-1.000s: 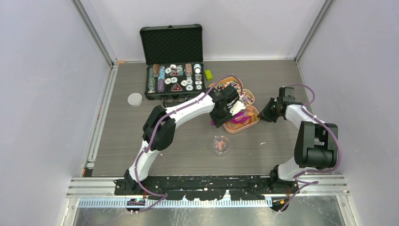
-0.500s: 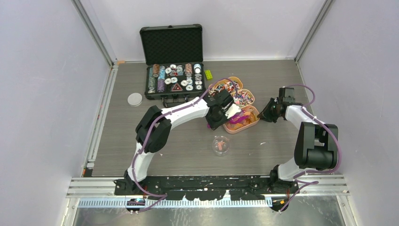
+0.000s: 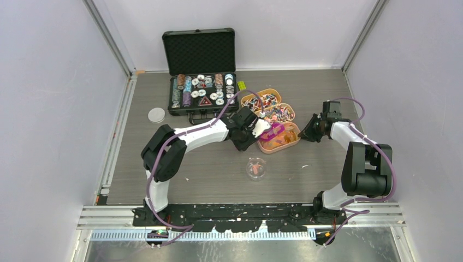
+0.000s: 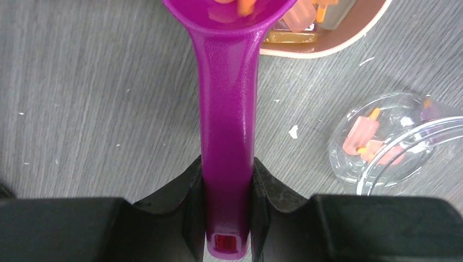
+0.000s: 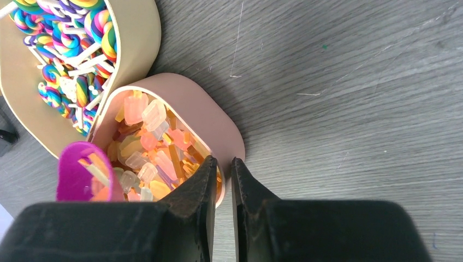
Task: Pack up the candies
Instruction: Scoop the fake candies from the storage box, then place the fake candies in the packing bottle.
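My left gripper (image 4: 227,174) (image 3: 255,132) is shut on the handle of the magenta scoop (image 4: 226,103) (image 3: 271,131). The scoop's bowl hangs over the back-left edge of the pink tray (image 3: 297,141) (image 4: 333,43) with a few orange candies (image 4: 240,6) in it. Several pink, orange and yellow candies (image 5: 153,142) fill that tray. My right gripper (image 5: 223,166) (image 3: 306,135) is shut on the tray's right rim (image 5: 218,117), one finger inside and one outside. A small clear dish (image 3: 256,168) (image 4: 382,144) holding a few pink candies stands just in front of the tray.
Two beige tray sections behind the pink one hold striped lollipops (image 5: 65,43) (image 3: 267,103). An open black case (image 3: 201,90) with rows of poker chips stands at the back left, with a yellow-green block (image 3: 241,85) beside it. A round white lid (image 3: 156,114) lies left.
My left arm has moved a little to the left and down, with the scoop's bowl now over the tray's back-left edge. The right gripper has stayed on the rim.
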### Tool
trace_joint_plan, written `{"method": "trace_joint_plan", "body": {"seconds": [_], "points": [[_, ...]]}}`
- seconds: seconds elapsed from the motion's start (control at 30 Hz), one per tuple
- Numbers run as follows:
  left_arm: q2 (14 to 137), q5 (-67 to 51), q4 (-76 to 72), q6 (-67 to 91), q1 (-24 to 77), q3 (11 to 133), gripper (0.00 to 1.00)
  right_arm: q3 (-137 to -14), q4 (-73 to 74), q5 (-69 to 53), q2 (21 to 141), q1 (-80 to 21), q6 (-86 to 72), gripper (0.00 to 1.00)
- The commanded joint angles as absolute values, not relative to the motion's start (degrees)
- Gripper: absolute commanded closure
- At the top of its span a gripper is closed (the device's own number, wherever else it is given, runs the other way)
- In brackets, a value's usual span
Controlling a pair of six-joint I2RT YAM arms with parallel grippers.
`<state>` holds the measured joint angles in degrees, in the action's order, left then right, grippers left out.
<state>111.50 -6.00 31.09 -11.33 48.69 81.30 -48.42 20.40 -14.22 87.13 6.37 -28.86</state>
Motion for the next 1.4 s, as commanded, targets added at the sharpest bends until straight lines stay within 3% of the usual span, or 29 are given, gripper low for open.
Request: {"method": "trace_joint_plan", "body": {"seconds": [0.0,0.33,0.53,0.67,1.13,1.37], "points": [[105.61,-6.76,24.04,-9.85,47.58,80.3,1.0,-51.8,22.0,-14.04,84.73,5.98,-30.54,0.99],[98.61,-5.74,26.21,-9.06,47.38,78.42,1.0,-55.66,26.73,-15.24,79.97,5.98,-31.67,0.81],[93.86,-4.61,32.73,-6.61,47.37,79.68,1.0,-54.95,29.14,-17.36,73.99,5.97,-31.89,0.59],[90.96,-5.35,40.05,-4.55,47.37,82.83,1.0,-53.33,31.03,-17.75,68.59,5.98,-31.9,0.38],[80.37,-6.67,63.13,4.2,47.62,86.54,1.0,-53.12,39.02,-19.42,59.17,5.89,-29.71,0.29],[78.23,-1.97,70.65,5.93,53.24,86.46,1.0,-52.46,39.23,-19.82,59.5,5.89,-27.93,0.29]]}}
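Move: The left hand holds the pink scoop with its bowl at the left end of the orange candy box, whose middle is about 15 cm right of that hand, 2 cm ahead and 3 cm lower. The clear jar it serves is some 10 cm back and 7 cm right, 2 cm lower; the lollipop box is 12 cm ahead, 14 cm right. From the right hand, pinching the rim, the candy box's middle is level fore-and-aft, 9 cm left, 3 cm below; the jar is 13 cm back, 19 cm left. The right fingers let go of the candy box's right-hand rim, open wide and rise about 13 cm while drawing back some 5 cm. Keeping its grip on the scoop handle, the left hand first lifts nearly straight up out of the box, then swings back and left, still rising until it levels off, some 16 cm higher in all, with the wrist turning slightly counter-clockwise. ##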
